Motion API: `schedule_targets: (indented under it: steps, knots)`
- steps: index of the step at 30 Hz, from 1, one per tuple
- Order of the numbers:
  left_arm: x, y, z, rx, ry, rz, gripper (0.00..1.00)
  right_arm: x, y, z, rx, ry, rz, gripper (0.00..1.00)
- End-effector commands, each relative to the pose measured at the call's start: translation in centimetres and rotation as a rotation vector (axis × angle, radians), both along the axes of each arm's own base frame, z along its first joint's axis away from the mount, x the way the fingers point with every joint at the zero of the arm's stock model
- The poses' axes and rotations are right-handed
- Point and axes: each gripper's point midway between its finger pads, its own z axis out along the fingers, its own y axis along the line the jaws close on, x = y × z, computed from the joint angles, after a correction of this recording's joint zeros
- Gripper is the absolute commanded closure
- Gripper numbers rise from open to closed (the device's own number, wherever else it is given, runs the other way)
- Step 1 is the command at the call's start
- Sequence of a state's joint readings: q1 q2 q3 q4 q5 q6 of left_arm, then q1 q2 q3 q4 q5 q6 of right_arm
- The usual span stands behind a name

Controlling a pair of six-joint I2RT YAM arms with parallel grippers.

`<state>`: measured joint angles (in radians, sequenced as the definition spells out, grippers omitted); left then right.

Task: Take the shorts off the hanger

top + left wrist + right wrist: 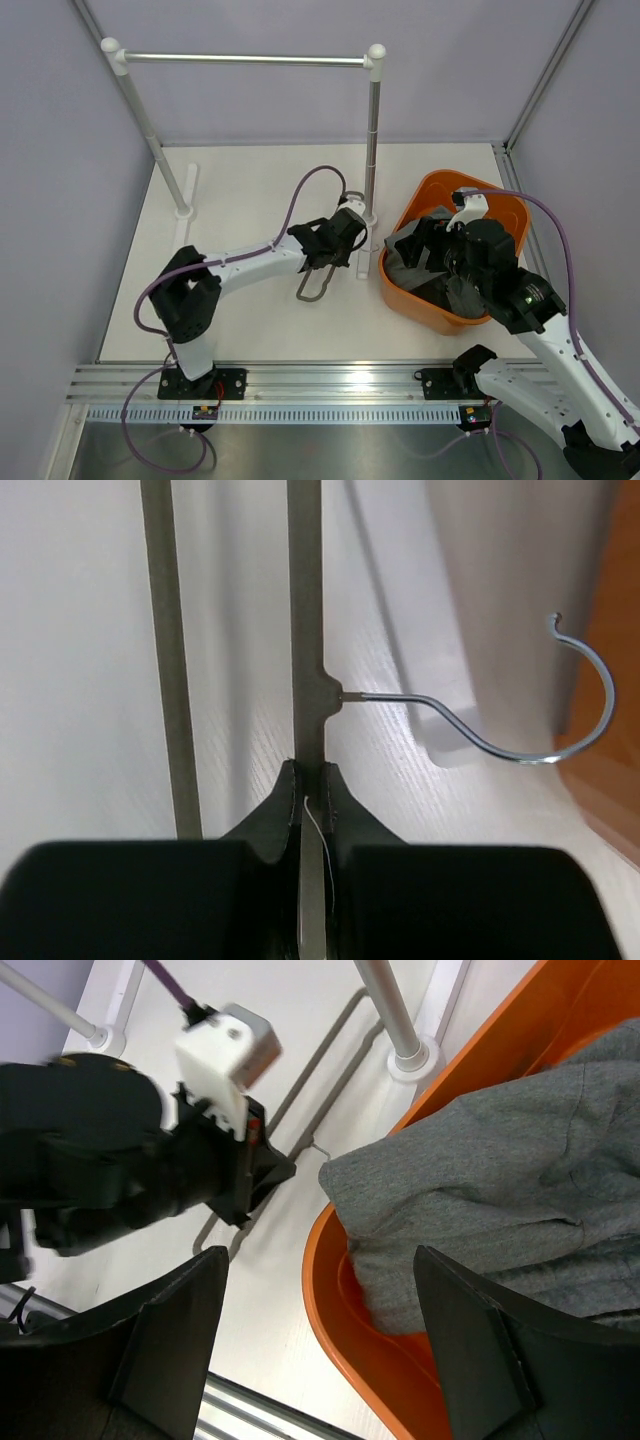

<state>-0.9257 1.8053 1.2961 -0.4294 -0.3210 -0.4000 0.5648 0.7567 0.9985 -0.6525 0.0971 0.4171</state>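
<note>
The hanger (313, 290), a thin grey wire loop, is held up off the white table left of the basin. My left gripper (332, 258) is shut on one of its long bars (306, 630). The small hook (560, 720) juts out to the right, and the other bar (168, 680) runs parallel on the left. The grey shorts (500, 1180) lie bunched in the orange basin (335, 1290), off the hanger. My right gripper (320, 1350) hovers open above the basin's near-left rim, with nothing between its fingers (170, 1340).
A silver rail with white joints (245, 59) stands at the back. Its right post (372, 140) rises between the hanger and the basin (400, 290), close to my left gripper (262, 1170). The post's white foot (415, 1060) sits beside the basin rim.
</note>
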Motion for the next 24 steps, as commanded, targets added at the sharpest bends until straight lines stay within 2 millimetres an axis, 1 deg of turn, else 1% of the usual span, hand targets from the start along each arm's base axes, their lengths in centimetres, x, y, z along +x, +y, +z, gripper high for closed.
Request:
schedule_targets:
  steps: [1,2,4,5,7,8,9,10,11,12,14,15,16,17,18,19,20,21,22,23,24]
  knots:
    - [0.2,-1.5,6.8,-0.129,-0.085,-0.052,1.0,0.1,-0.3,1.4,0.004,-0.041,-0.012,0.17]
    - [0.3,-1.2,7.8,-0.143,-0.101,-0.044,1.0,0.1,-0.3,1.3,0.0,-0.04,-0.011,0.17]
    - [0.1,-0.6,8.5,-0.161,-0.1,-0.021,1.0,0.1,-0.4,1.5,0.002,-0.046,-0.014,0.17]
    - [0.2,-0.2,9.7,-0.193,-0.111,-0.01,1.0,0.1,-0.4,1.6,0.002,-0.047,-0.016,0.17]
    - [0.0,0.5,10.4,-0.228,-0.109,0.016,1.0,0.2,-0.3,1.9,0.003,-0.052,-0.01,0.17]
    - [0.0,1.0,11.8,-0.265,-0.122,0.022,1.0,0.3,-0.2,2.5,0.009,-0.061,-0.008,0.17]
    - [-0.1,1.3,12.3,-0.28,-0.127,0.022,1.0,0.3,0.0,2.7,0.012,-0.062,0.002,0.18]
    - [-0.3,1.6,12.6,-0.29,-0.129,0.026,1.0,0.5,0.3,2.8,0.009,-0.056,0.007,0.19]
    - [-0.3,2.0,13.3,-0.298,-0.14,0.036,1.0,0.7,0.5,3.5,0.016,-0.065,0.013,0.19]
    - [-0.6,2.6,14.4,-0.314,-0.154,0.044,1.0,0.8,0.8,3.8,0.018,-0.065,0.024,0.21]
    - [-0.5,3.5,15.6,-0.338,-0.169,0.071,1.0,1.5,1.4,3.8,0.014,-0.052,0.031,0.25]
    - [-0.6,3.8,16.1,-0.354,-0.173,0.075,1.0,1.6,1.9,4.7,0.026,-0.06,0.051,0.34]
    - [-0.7,4.3,17.1,-0.378,-0.185,0.077,1.0,2.3,2.6,4.0,0.01,-0.027,0.06,0.38]
    - [-0.9,4.4,17.5,-0.391,-0.184,0.07,1.0,2.7,3.2,4.9,0.016,-0.032,0.07,0.42]
    - [-1.0,4.5,17.8,-0.394,-0.186,0.068,1.0,3.2,3.5,4.9,0.008,-0.027,0.068,0.5]
    - [-1.1,4.6,18.3,-0.399,-0.192,0.066,1.0,4.1,4.3,3.8,-0.022,0.014,0.073,0.54]
    - [-1.2,4.6,18.7,-0.407,-0.194,0.062,1.0,4.5,4.8,4.5,-0.019,0.009,0.076,0.57]
    - [-1.3,4.6,18.7,-0.408,-0.192,0.06,1.0,5.4,5.6,3.5,-0.042,0.039,0.076,0.61]
    - [-1.4,4.6,19.0,-0.415,-0.196,0.057,1.0,5.8,6.1,3.3,-0.047,0.049,0.08,0.68]
    - [-1.4,4.6,19.3,-0.422,-0.199,0.054,1.0,6.2,6.5,3.2,-0.048,0.056,0.084,0.7]
    - [-1.5,4.6,19.6,-0.427,-0.2,0.056,1.0,6.6,7.1,3.9,-0.04,0.046,0.088,0.72]
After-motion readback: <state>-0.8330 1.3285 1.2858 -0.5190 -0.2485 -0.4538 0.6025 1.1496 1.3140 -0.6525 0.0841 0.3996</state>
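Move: The left hand already pinches the bare hanger by one long wire; the hanger's middle is some 2 cm ahead and 2 cm left, level with the fingers. The foot of the stand's right post lies about 12 cm ahead, 6 cm right and 7 cm down, and the orange bin about 22 cm right, 1 cm ahead and level. From the open right hand the hanger is about 8 cm ahead, 12 cm left and 20 cm below, the bin 7 cm ahead, 12 cm right and 20 cm below. Keeping its pinch on the hanger wire, the left hand carries it up about 17 cm, then bears left some 5 cm as well while rolling about 20 degrees, its left side dropping. Late on, the right hand leaves its place by the bin's left rim and reaches forward and left about 8 cm, rising slightly, its wide-open fingers closing to roughly a third as it nears the hanger without touching it. ##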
